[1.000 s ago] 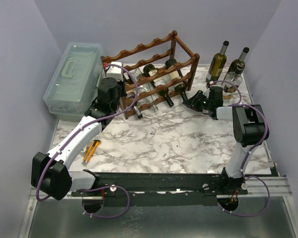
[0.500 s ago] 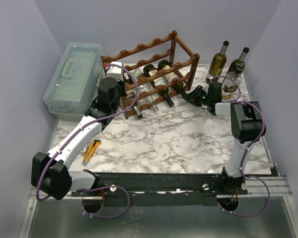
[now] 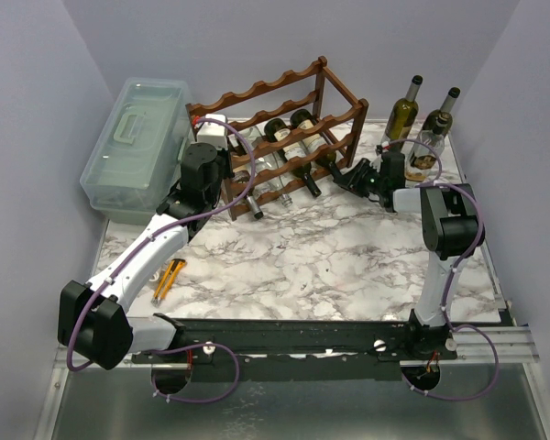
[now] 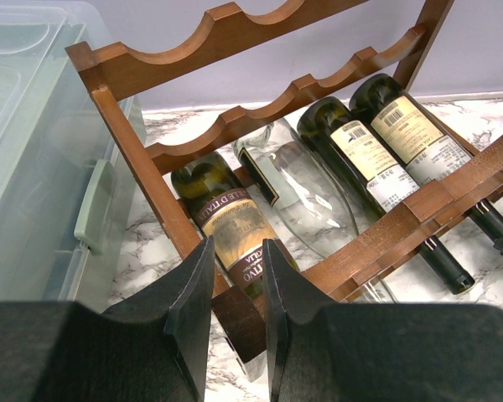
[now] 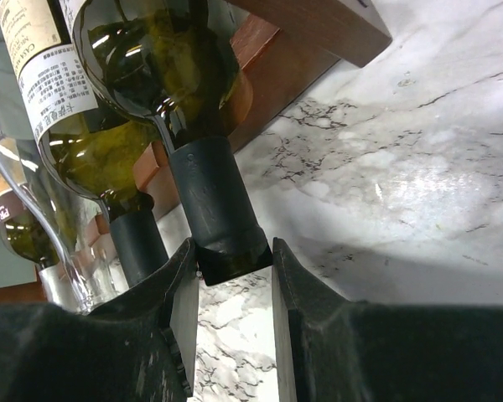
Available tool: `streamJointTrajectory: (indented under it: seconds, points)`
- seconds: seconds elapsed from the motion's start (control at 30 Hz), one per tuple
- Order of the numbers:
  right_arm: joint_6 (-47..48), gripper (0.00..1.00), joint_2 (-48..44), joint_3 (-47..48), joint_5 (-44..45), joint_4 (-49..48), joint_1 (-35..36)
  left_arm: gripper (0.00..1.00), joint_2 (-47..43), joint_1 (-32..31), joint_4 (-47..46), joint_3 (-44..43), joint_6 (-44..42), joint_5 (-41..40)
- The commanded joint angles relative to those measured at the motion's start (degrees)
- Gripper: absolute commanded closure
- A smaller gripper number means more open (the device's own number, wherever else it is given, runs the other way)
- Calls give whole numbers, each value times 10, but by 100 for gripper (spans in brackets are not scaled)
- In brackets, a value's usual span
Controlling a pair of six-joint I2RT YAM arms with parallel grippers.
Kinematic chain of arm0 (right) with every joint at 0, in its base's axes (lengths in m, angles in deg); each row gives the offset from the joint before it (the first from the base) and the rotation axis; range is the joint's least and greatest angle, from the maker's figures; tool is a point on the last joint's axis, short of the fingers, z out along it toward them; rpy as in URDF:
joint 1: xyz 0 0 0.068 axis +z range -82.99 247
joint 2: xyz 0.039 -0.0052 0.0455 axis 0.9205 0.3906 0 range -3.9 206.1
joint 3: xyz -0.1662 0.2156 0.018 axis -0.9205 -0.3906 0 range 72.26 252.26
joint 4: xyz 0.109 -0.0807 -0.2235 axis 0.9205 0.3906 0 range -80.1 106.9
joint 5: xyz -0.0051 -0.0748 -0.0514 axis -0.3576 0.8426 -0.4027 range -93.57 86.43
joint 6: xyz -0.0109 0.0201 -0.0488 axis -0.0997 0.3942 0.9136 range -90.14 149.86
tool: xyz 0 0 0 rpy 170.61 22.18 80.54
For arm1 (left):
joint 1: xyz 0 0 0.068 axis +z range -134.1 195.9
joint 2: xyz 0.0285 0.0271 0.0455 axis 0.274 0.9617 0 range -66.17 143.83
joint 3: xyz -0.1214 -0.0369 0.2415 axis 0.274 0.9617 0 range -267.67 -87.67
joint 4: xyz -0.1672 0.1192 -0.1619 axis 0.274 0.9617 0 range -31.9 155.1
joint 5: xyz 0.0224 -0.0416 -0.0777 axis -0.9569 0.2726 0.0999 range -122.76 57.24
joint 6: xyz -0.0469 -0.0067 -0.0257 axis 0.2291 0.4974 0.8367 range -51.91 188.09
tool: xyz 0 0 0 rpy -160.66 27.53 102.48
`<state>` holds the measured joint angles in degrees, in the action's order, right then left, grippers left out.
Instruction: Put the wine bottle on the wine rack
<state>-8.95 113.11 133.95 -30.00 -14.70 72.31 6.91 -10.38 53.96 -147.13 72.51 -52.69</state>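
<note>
The dark reddish-brown wine rack [image 3: 268, 89] stands at the back of the marble table, also seen in the left wrist view [image 4: 226, 126]. My left gripper [image 3: 227, 180] [image 4: 236, 280] is shut on the top of the rack's front left post. A dark green wine bottle [image 3: 310, 128] [image 5: 151, 50] lies tilted on the bottom tier's right end, neck pointing out to the right. My right gripper [image 3: 350, 174] [image 5: 232, 270] is shut on the tip of its black-capped neck [image 5: 211, 205].
Several other bottles lie in the rack, one of them clear glass [image 4: 310, 188]. A pale green plastic box [image 3: 133, 147] sits left of the rack. Three upright bottles [image 3: 403, 115] [image 3: 437, 128] stand at the back right. A yellow-handled tool [image 3: 170, 277] lies by the left arm.
My right gripper has moved back with the bottle's neck, and the bottle has slid further onto the bottom tier. The left arm has stayed put.
</note>
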Motion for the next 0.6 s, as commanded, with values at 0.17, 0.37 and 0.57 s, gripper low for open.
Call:
streamJointTrajectory:
  seconds: [0.17,0.37,0.57]
  points:
    - [24,80,3,24,27,28,16,79,22,-7,40,3,-2,19]
    - [44,52,-17,27,46,68,24,79,21,-7,41,4,-3,17]
    - [89,29,-108,8,58,131,31,79,22,-7,40,2,-1,20]
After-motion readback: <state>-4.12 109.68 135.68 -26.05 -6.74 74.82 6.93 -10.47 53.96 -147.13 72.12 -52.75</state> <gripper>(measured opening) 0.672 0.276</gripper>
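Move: The right hand already pinches the end of the wine bottle's neck. The bottle lies in the wine rack, its middle about 12 cm ahead and 7 cm left of the hand, roughly level with it. The neighbouring racked bottle is some 7 cm ahead and 15 cm left; the rack's right front foot is about 8 cm straight ahead; a green bottle stands about 12 cm ahead and 13 cm right. From the left hand, the held bottle is roughly 16 cm ahead, 25 cm right and 20 cm down. Leftward by barely 1 cm at first, still pinching the end of the neck, the right hand eases the wine bottle in its slot and pauses there. Its fingers then spread to about twice their gap and let go of the neck, while the hand starts up about 1 cm with a slight draw back, its left side rolling down some 5 degrees. ##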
